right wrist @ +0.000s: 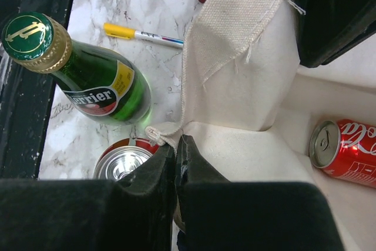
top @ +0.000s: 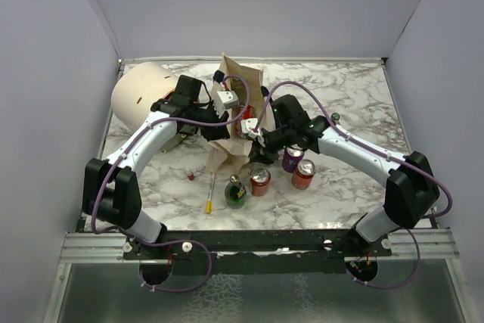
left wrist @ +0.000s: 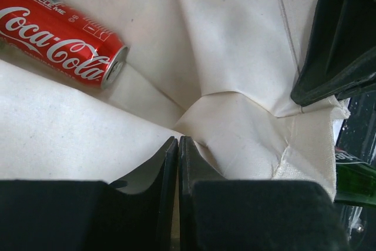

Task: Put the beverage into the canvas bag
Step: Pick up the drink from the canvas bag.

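Note:
The cream canvas bag [top: 240, 81] stands mid-table with its mouth held open. A red Coca-Cola can [left wrist: 64, 42] lies on its side on the bag's floor, also seen in the right wrist view as the can [right wrist: 343, 148]. My left gripper [left wrist: 178, 141] is shut on the bag's left rim, a thin strip of canvas showing between its jaws; from above it is the left gripper [top: 227, 117]. My right gripper [right wrist: 177, 140] is shut on the frayed corner of the opposite rim, at the bag's near right side [top: 252, 135].
Just outside the bag stand a green Perrier bottle [right wrist: 88, 80], a red can [right wrist: 120, 166] and, further right, a purple can [top: 292, 159] and another red can [top: 303, 174]. A yellow marker [top: 209, 194] lies near the front. A cream drum [top: 144, 96] sits at the back left.

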Robot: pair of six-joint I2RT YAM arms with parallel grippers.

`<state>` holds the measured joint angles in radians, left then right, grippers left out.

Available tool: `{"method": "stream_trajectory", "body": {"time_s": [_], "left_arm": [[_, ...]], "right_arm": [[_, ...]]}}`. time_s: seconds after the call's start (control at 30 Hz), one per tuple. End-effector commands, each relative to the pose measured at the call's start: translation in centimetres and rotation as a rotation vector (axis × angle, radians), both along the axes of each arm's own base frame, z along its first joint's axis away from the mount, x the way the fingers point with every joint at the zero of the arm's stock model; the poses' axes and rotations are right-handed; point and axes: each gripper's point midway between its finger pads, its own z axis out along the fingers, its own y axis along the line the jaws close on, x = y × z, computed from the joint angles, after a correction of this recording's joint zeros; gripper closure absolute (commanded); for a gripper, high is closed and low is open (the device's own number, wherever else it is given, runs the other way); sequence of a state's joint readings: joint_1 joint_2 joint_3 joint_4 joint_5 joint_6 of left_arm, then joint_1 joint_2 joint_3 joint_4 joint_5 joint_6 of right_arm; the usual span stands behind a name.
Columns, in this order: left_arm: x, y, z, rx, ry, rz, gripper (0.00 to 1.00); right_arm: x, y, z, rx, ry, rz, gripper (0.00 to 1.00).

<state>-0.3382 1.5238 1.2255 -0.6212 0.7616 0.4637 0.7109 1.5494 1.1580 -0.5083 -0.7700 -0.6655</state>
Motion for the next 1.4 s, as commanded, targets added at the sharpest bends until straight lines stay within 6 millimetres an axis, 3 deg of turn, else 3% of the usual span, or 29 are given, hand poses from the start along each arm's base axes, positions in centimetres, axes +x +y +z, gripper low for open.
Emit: {"method": "stream_trajectory", "body": {"time_s": [0.0, 0.27, 0.5, 0.73, 0.87, 1.03, 1.37], "left_arm": [[1.5, 0.3, -0.4, 0.039, -0.002, 0.059, 0.90], [5.5, -3.1, 6.9, -0.178, -0.016, 0.140, 0.81], [8.3, -5.1, 9.7, -0.279, 0.041, 0.218, 0.72], [10.5, -5.7, 4.8, -0.147, 0.188, 0.361, 0.68], [10.5, -6.2, 3.1, -0.092, 0.189, 0.397, 0.60], [11.0, -4.9, 0.0, -0.015, 0.242, 0.543, 0.55], [10.1, -4.1, -4.4, 0.140, 0.251, 0.639, 0.45]], "right_arm": [[-0.9, -1.5, -2.5, -0.090, 0.106, -0.040, 0.97], [-0.3, 0.0, 1.6, -0.013, 0.095, -0.023, 0.89], [0.4, 0.6, 4.4, 0.033, 0.047, -0.034, 0.81], [1.0, 0.5, 6.8, 0.074, 0.000, -0.086, 0.71], [1.3, 0.4, 7.9, 0.094, -0.027, -0.108, 0.66], [1.3, 0.1, 8.0, 0.093, -0.035, -0.123, 0.65], [1.7, -0.7, 8.6, 0.102, -0.063, -0.156, 0.65]]}}
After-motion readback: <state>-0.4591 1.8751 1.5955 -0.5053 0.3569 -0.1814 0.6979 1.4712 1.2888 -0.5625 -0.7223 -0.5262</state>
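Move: The Coke lies in the canvas bag about 14 cm ahead of the left hand, 6 cm to its right and some 10 cm below. The clear bottle is in there too, roughly 8 cm beyond the Coke and 3 cm to its left. From the right hand, the Coke is some 20 cm ahead, 2 cm left and 9 cm down; the red can stands 6 cm back and 2 cm right, the green bottle 9 cm back and 5 cm left, both about 9 cm lower. The right fingers open and let go of the bag's near rim as that hand lifts about 6.5 cm. The left fingertips come off the cloth and open to about half; the hand arcs some 10 cm forward and 6 cm right, first rising over the cloth, then sinking into the bag's mouth towards the Coke, turning about 30 degrees counter-clockwise. ##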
